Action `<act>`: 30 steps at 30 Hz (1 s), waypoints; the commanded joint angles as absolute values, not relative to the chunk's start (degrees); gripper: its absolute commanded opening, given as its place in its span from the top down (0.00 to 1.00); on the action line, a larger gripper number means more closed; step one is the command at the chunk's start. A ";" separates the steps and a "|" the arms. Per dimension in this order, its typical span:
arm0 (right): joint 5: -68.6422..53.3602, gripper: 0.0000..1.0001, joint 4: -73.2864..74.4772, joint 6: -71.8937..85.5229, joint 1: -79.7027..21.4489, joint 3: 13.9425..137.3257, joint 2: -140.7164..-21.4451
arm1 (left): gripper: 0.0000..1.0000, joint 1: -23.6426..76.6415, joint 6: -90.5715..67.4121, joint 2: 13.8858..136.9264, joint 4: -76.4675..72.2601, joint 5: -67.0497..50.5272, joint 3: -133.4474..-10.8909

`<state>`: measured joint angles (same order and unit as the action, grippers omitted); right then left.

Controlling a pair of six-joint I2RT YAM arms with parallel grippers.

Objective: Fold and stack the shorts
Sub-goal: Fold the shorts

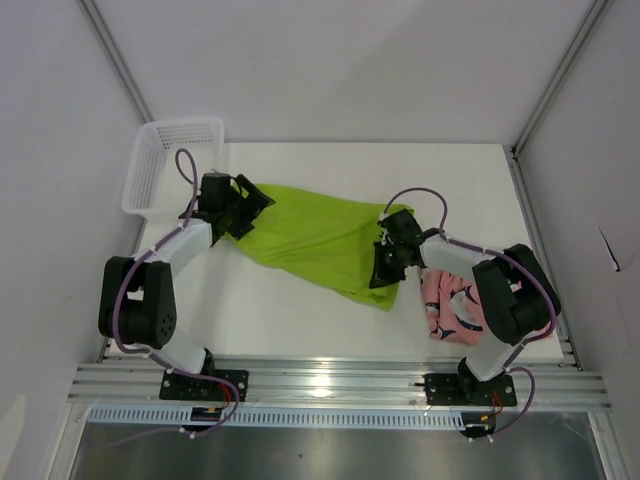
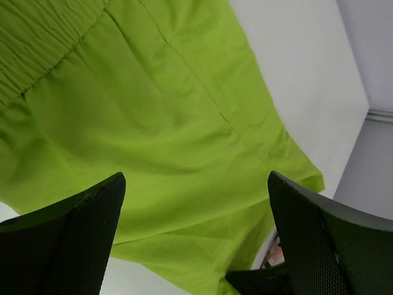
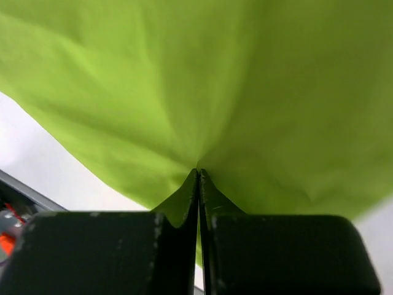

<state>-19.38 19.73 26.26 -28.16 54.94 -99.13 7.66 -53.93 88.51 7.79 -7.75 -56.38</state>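
Observation:
The lime green shorts (image 1: 320, 235) lie spread across the middle of the table, waistband end toward the left. My left gripper (image 1: 248, 205) stands open over that left end, the green cloth (image 2: 166, 123) filling the space between its wide-apart fingers (image 2: 73, 239). My right gripper (image 1: 385, 262) is shut on the shorts' right part, with the green fabric (image 3: 202, 92) puckered into its closed tips (image 3: 198, 175). The pink printed shorts (image 1: 450, 305) lie folded at the right, partly under the right arm.
A white mesh basket (image 1: 170, 160) stands at the back left corner of the white table (image 1: 300, 320). Grey walls and metal frame posts enclose the table on three sides. A metal rail with the arm bases runs along the near edge.

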 commanded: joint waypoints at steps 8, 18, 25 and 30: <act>-5.10 1.00 31.99 21.10 -28.39 52.47 -93.16 | 0.03 9.49 -51.16 96.32 6.24 -3.25 -63.81; -0.73 0.45 31.37 20.22 -31.19 52.12 -80.78 | 0.03 9.58 -48.70 93.52 7.30 -3.16 -64.16; 1.93 0.40 33.48 20.12 -34.98 52.64 -78.13 | 0.02 9.49 -46.23 93.07 9.75 -2.46 -65.83; -4.29 0.42 30.07 30.46 -34.10 47.83 -77.26 | 0.02 9.49 -45.88 94.57 10.81 -3.07 -66.80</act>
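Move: Behind and to the right of the right hand's shut fingertips, about 5 cm back and 3 cm right, lies the near right corner of the green shorts, practically at fingertip height. Their far right corner is some 20 cm ahead and 8 cm right, and the folded pink shorts are about 28 cm right and 2 cm back. From the left hand the near corner is roughly 34 cm right, 20 cm back and 11 cm below. Sliding its shut fingertips about 5 cm right and 2 cm back over the green shorts, the right hand tilts some 15 degrees towards pointing straight down. It then opens to a bit over half and lifts clear by around 6 cm above the near corner. The left hand, still wide open over the shorts' left part, eases 3 cm forward, dips 2 cm and rises again slightly. ##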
